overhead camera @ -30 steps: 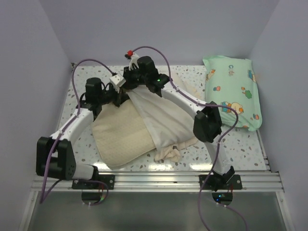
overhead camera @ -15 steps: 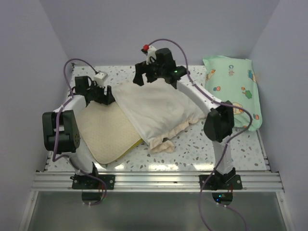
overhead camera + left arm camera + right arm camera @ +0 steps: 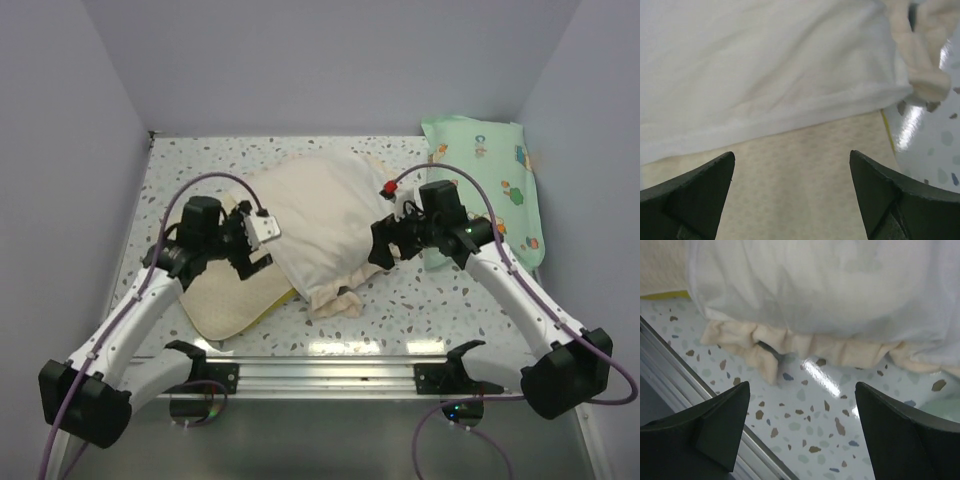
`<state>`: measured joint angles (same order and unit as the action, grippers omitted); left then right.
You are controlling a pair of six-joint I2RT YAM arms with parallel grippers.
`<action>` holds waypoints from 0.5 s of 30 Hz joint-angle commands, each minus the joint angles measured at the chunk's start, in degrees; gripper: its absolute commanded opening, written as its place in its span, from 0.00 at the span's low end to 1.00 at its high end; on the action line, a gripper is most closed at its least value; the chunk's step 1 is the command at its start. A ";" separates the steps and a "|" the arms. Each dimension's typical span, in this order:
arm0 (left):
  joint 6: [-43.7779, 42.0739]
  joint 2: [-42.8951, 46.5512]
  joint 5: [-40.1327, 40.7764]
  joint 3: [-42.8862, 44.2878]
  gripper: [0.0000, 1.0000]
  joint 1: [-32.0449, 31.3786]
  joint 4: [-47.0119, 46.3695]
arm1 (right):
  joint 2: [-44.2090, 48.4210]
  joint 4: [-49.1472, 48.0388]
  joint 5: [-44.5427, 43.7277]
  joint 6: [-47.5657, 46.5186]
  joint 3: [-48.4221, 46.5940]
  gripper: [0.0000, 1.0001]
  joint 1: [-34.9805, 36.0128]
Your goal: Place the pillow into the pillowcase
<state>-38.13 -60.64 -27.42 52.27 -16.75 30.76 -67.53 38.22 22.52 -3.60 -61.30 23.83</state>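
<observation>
The pillowcase [image 3: 320, 210] lies cream face up in the middle of the table, its ruffled trim [image 3: 335, 298] bunched at the near end. The pale quilted pillow [image 3: 232, 298] sticks out from under it at the near left, with a yellow edge showing. My left gripper [image 3: 254, 260] hovers open over the pillow [image 3: 800, 175], just short of the pillowcase edge [image 3: 765, 65], holding nothing. My right gripper [image 3: 379, 250] is open and empty over bare table to the right of the pillowcase [image 3: 830, 285]. The ruffle [image 3: 790, 347] lies ahead of the right gripper [image 3: 802, 385].
A mint-green cartoon-print pillow [image 3: 490, 190] lies along the right wall, close behind the right arm. The metal rail [image 3: 320, 375] runs along the table's near edge, also seen as the rail [image 3: 675, 385] in the right wrist view. Walls enclose the left, back and right sides.
Both grippers have opened and let go of the pillowcase, then drawn back from the far side toward the near middle. The pillowcase has settled loosely over part of the pillow.
</observation>
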 commanded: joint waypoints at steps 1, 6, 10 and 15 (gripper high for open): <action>1.90 1.22 9.47 -9.54 1.00 -6.78 5.28 | 2.56 1.77 2.70 -0.10 3.98 0.89 -1.60; 4.99 0.01 17.65 -14.74 1.00 -18.56 1.93 | 5.03 1.51 3.67 -0.54 8.91 0.89 -1.86; 7.72 -4.65 17.49 -13.69 1.00 -21.04 1.85 | 5.39 2.82 3.84 -3.25 9.10 0.89 -1.78; 12.29 -12.64 24.41 -16.93 1.00 -22.18 -3.33 | 1.09 3.45 2.79 -4.31 6.72 0.89 -1.77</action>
<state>-30.26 -68.60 -8.40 37.32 -38.04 30.41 -64.40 40.80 24.97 -6.02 -52.18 22.11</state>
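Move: Just behind the left hand, about 7 cm back, 4 cm to its right and some 16 cm below, lies the pillow's yellow-trimmed near edge where it comes out from under the pillowcase. The bunched hem is 10 cm farther right of that edge, and the pillowcase's middle lies 12 cm ahead and 12 cm right of the hand. From the right hand, the bunched hem is 5 cm back and 10 cm left, the yellow edge 5 cm back and 20 cm left, and the green pillow 17 cm ahead and 22 cm right, all about 17 cm below. Dropping and drawing back with wide-open fingers, the left hand sinks some 14 cm and comes about 8 cm towards its base, pitching its fingertips steeper by about 25 degrees until they bracket the pillow by its yellow edge; whether they touch can't be told. The right hand, also open, lowers about 5 cm and eases back and slightly right beside the bunched hem, then holds there. ##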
